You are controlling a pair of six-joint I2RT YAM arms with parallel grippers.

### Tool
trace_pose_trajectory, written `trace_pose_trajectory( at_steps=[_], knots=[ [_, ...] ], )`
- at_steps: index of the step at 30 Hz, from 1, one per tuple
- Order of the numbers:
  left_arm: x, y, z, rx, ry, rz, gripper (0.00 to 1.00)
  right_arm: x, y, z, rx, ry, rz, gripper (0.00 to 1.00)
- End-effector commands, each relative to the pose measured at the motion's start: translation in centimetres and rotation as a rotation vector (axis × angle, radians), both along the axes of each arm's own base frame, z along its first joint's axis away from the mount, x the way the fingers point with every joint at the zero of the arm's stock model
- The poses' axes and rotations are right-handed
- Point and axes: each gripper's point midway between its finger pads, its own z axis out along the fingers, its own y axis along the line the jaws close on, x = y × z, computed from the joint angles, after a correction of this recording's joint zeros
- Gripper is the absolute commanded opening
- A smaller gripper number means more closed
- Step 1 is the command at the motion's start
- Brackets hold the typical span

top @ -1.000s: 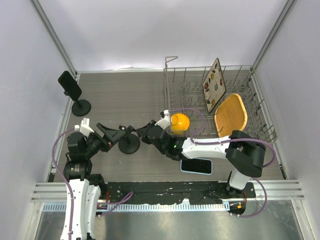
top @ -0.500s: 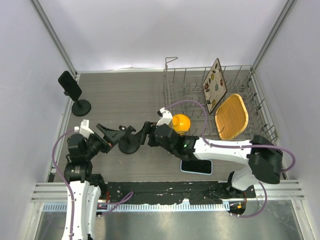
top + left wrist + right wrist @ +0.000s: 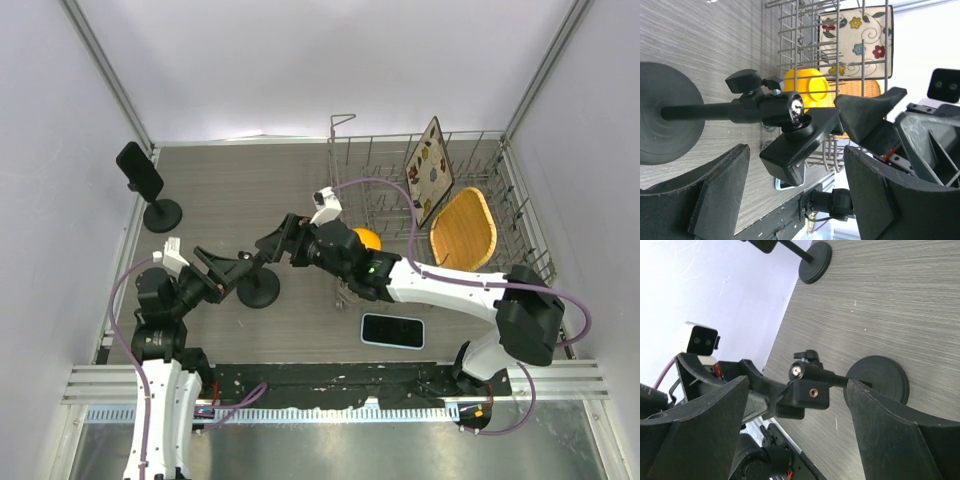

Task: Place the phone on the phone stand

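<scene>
The phone (image 3: pixel 392 330) lies flat, screen up, on the table near the front edge, with neither gripper touching it. A sliver of the phone (image 3: pixel 784 184) shows in the left wrist view. The black phone stand (image 3: pixel 259 292) stands on its round base left of centre, its clamp head (image 3: pixel 799 142) tilted over. My left gripper (image 3: pixel 224 272) is open just left of that head, the head lying ahead between its fingers (image 3: pixel 715 195). My right gripper (image 3: pixel 280 245) is open on the head's other side, with the clamp head (image 3: pixel 810 391) and base (image 3: pixel 878 385) ahead of it.
A wire dish rack (image 3: pixel 380 170) fills the back right, holding an orange cup (image 3: pixel 366 240), a flowered plate (image 3: pixel 428 170) and a wooden plate (image 3: pixel 462 230). A second black stand (image 3: pixel 142 172) stands at the far left by the wall.
My right gripper has opened and moved straight up, beside the stand's head. The left gripper, the stand and the phone have stayed about where they were.
</scene>
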Motion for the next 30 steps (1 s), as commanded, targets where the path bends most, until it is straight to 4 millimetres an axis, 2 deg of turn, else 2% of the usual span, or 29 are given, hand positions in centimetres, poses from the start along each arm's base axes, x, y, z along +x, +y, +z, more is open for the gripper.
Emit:
trace_pose_trajectory(
  at_steps=[1, 7, 10, 14, 17, 20, 21, 24, 25, 30],
  knots=[
    [0.2, -0.8, 1.3, -0.057, -0.049, -0.049, 0.79, 1.0, 1.5, 2.6, 0.109, 0.004, 0.028, 0.85],
    [0.4, -1.1, 0.9, -0.092, -0.029, -0.065, 0.78, 0.8, 2.6, 1.1, 0.103, 0.030, 0.075, 0.82],
    [0.8, -1.2, 0.9, -0.130, -0.031, -0.064, 0.73, 0.5, 3.5, 0.4, 0.123, 0.053, 0.109, 0.79],
    [1.0, -1.3, 0.9, -0.151, -0.033, -0.070, 0.65, 0.4, 3.8, -0.7, 0.137, 0.088, 0.114, 0.73],
    [1.1, -1.2, 0.6, -0.146, -0.026, -0.065, 0.60, 1.0, 3.2, -1.5, 0.148, 0.106, 0.085, 0.65],
    [1.5, -1.1, 0.5, -0.143, -0.036, -0.058, 0.54, 1.2, 2.9, -2.0, 0.166, 0.123, 0.081, 0.50],
    [1.6, -1.1, 0.6, -0.143, -0.040, -0.060, 0.52, 1.4, 2.7, -2.0, 0.175, 0.132, 0.074, 0.42],
    [1.7, -1.1, 0.8, -0.141, -0.043, -0.062, 0.42, 1.4, 2.7, -2.5, 0.169, 0.142, 0.077, 0.30],
    [1.8, -1.1, 0.9, -0.137, -0.047, -0.063, 0.35, 1.4, 2.7, -2.8, 0.163, 0.146, 0.078, 0.26],
    [1.8, -0.9, 1.8, -0.108, -0.070, -0.052, 0.15, 1.2, 2.6, -4.9, 0.123, 0.186, 0.073, 0.14]
  ],
)
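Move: The phone stand's head block is just off both open grippers: about 2 cm ahead, 3 cm right and 1 cm below the left hand, and from the right hand about 4 cm left, 1 cm ahead and 4 cm lower. Its round base lies straight under it, some 15 cm down. The loose phone lies about 33 cm right of the block and 10 cm nearer, on the table; the yellow mug is some 25 cm right of it and 8 cm farther out. Closing in from both sides, the hands take hold of the stand's head block. The right hand sinks about 4 cm and eases some 2.5 cm left, tilting slightly downward; the left inches forward and to the right by nearly 2 cm with a small roll. Both shut from wide to about half open, until their fingertips pinch opposite ends of the block. ##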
